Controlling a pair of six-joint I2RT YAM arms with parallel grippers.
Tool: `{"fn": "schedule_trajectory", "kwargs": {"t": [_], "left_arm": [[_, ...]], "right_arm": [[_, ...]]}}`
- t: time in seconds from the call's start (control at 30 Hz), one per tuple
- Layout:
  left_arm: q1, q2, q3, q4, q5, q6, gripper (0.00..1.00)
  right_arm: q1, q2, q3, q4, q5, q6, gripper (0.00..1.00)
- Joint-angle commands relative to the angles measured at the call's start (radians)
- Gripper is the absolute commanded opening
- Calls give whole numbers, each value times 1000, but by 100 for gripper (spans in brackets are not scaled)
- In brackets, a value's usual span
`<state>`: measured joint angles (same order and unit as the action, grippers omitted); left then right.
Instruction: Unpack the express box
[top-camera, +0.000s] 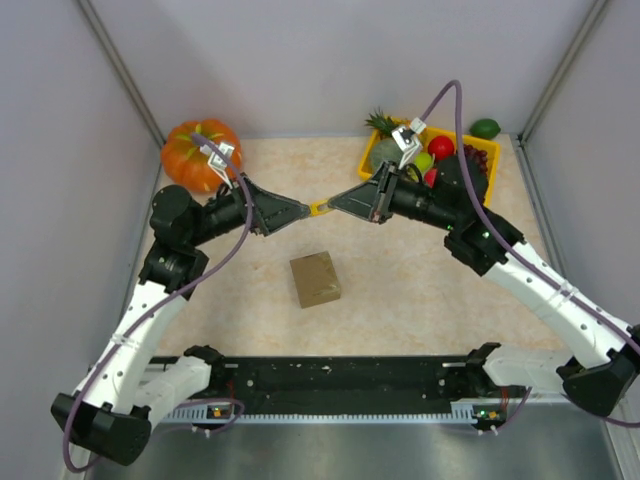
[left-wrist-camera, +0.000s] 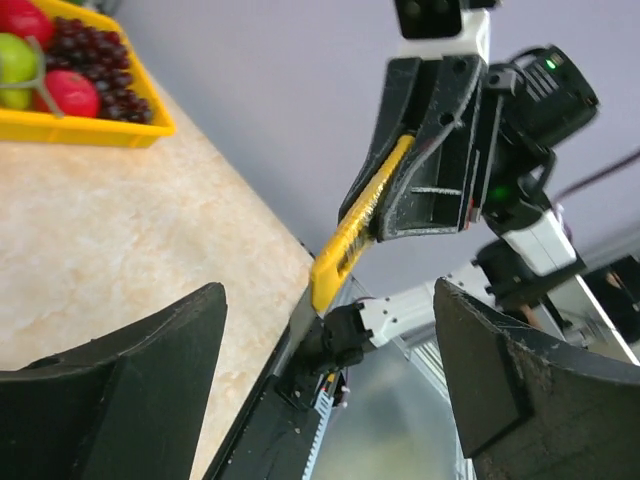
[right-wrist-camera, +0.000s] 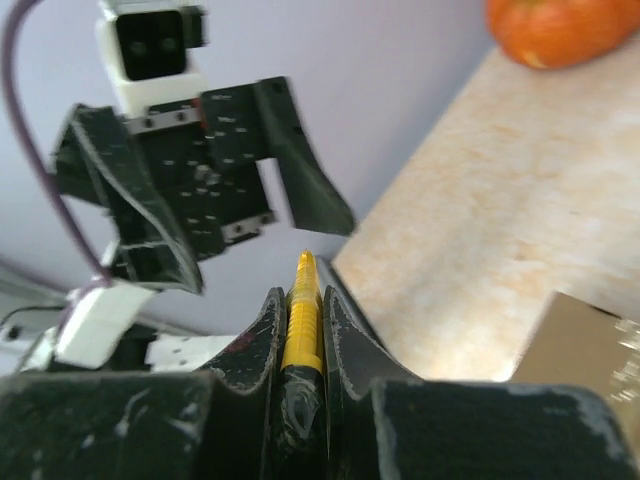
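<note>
The express box (top-camera: 315, 279) is a small brown carton lying shut on the table, in front of and below both grippers; its corner shows in the right wrist view (right-wrist-camera: 585, 350). My right gripper (top-camera: 337, 203) is shut on a yellow utility knife (top-camera: 319, 208), which points left toward the left gripper. The knife (right-wrist-camera: 302, 305) sits clamped between the right fingers. My left gripper (top-camera: 298, 212) is open and empty, facing the knife tip (left-wrist-camera: 350, 235) from a short gap. Both grippers hover above the table behind the box.
An orange pumpkin (top-camera: 200, 152) stands at the back left. A yellow fruit tray (top-camera: 487, 150) with grapes, apples and a pineapple is at the back right, with a lime (top-camera: 485, 128) beside it. Grey walls enclose the table.
</note>
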<state>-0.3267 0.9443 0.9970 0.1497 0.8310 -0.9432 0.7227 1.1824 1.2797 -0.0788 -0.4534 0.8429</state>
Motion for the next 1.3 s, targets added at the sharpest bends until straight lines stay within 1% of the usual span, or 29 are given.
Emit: {"fn": "schedule_trajectory", "kwargs": {"t": [0.0, 0.03, 0.07, 0.1, 0.13, 0.17, 0.2, 0.23, 0.27, 0.33, 0.37, 0.4, 0.5, 0.57, 0.6, 0.7, 0.83, 0.93, 1.03, 1.17, 1.27], "left_arm": [[11, -65, 63, -252, -232, 203, 89], [11, -70, 65, -362, -286, 225, 89], [11, -64, 63, -427, -359, 240, 90], [11, -55, 68, -499, -438, 250, 90], [11, -41, 65, -619, -552, 253, 92], [11, -15, 49, -637, -572, 267, 92], [11, -6, 11, -654, -582, 271, 92], [11, 1, -15, -648, -586, 265, 92], [11, 7, -46, -629, -578, 259, 91], [9, 8, -128, -596, -569, 236, 91], [9, 10, -155, -552, -555, 228, 91], [8, 14, -202, -529, -546, 221, 91], [6, 46, -277, -467, -523, 181, 91], [3, 88, -297, -476, -535, 149, 91], [3, 103, -307, -472, -505, 147, 91], [-3, 168, -327, -441, -475, 139, 91], [-5, 238, -348, -392, -443, 136, 91], [-5, 283, -351, -372, -423, 129, 91], [-5, 326, -350, -378, -431, 121, 91], [-5, 385, -354, -337, -406, 112, 91], [-6, 421, -351, -326, -382, 107, 84]], "right_arm": [[-17, -89, -48, -130, 221, -151, 0], [-16, -107, -75, -156, 252, -192, 0], [-13, -115, -92, -165, 318, -208, 0], [-12, -121, -109, -174, 350, -226, 0], [13, -127, -143, -180, 390, -276, 0], [29, -133, -161, -184, 436, -300, 0], [44, -133, -177, -184, 515, -324, 0], [88, -132, -201, -184, 554, -362, 0], [107, -119, -212, -185, 637, -378, 0], [151, -109, -238, -184, 706, -410, 0], [182, -95, -246, -179, 772, -410, 0], [190, -84, -255, -173, 791, -409, 0], [208, -61, -298, -113, 797, -403, 0], [208, -49, -329, -81, 785, -395, 0], [208, -43, -351, -44, 779, -395, 0], [210, -33, -391, 43, 754, -413, 0], [210, 11, -405, 71, 742, -430, 0], [208, 31, -419, 120, 749, -435, 0], [210, 60, -418, 128, 769, -439, 0], [211, 97, -411, 152, 788, -458, 0], [211, 124, -407, 155, 786, -456, 0]]}}
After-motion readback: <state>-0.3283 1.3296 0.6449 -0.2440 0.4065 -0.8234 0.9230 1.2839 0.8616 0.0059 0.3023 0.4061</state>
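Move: The express box lies almost straight below the left hand, about 38 cm down, 5 cm ahead and 1 cm to its right. The pumpkin is some 33 cm ahead and 26 cm to the left of that hand. From the right hand, already holding the yellow knife, the box is about 5 cm ahead, 4 cm left and 39 cm down; the fruit crate is roughly 33 cm ahead and 22 cm to its right. Swinging forward and left off the knife, then sinking fast to about 34 cm lower, the empty left hand comes down to the box's left side, fingers still wide open and tipping down and rightward. The right hand keeps its grip on the knife and moves down, drawing right and slightly forward at first, its fingers tilting down until the knife hangs over the box's taped far right edge. ##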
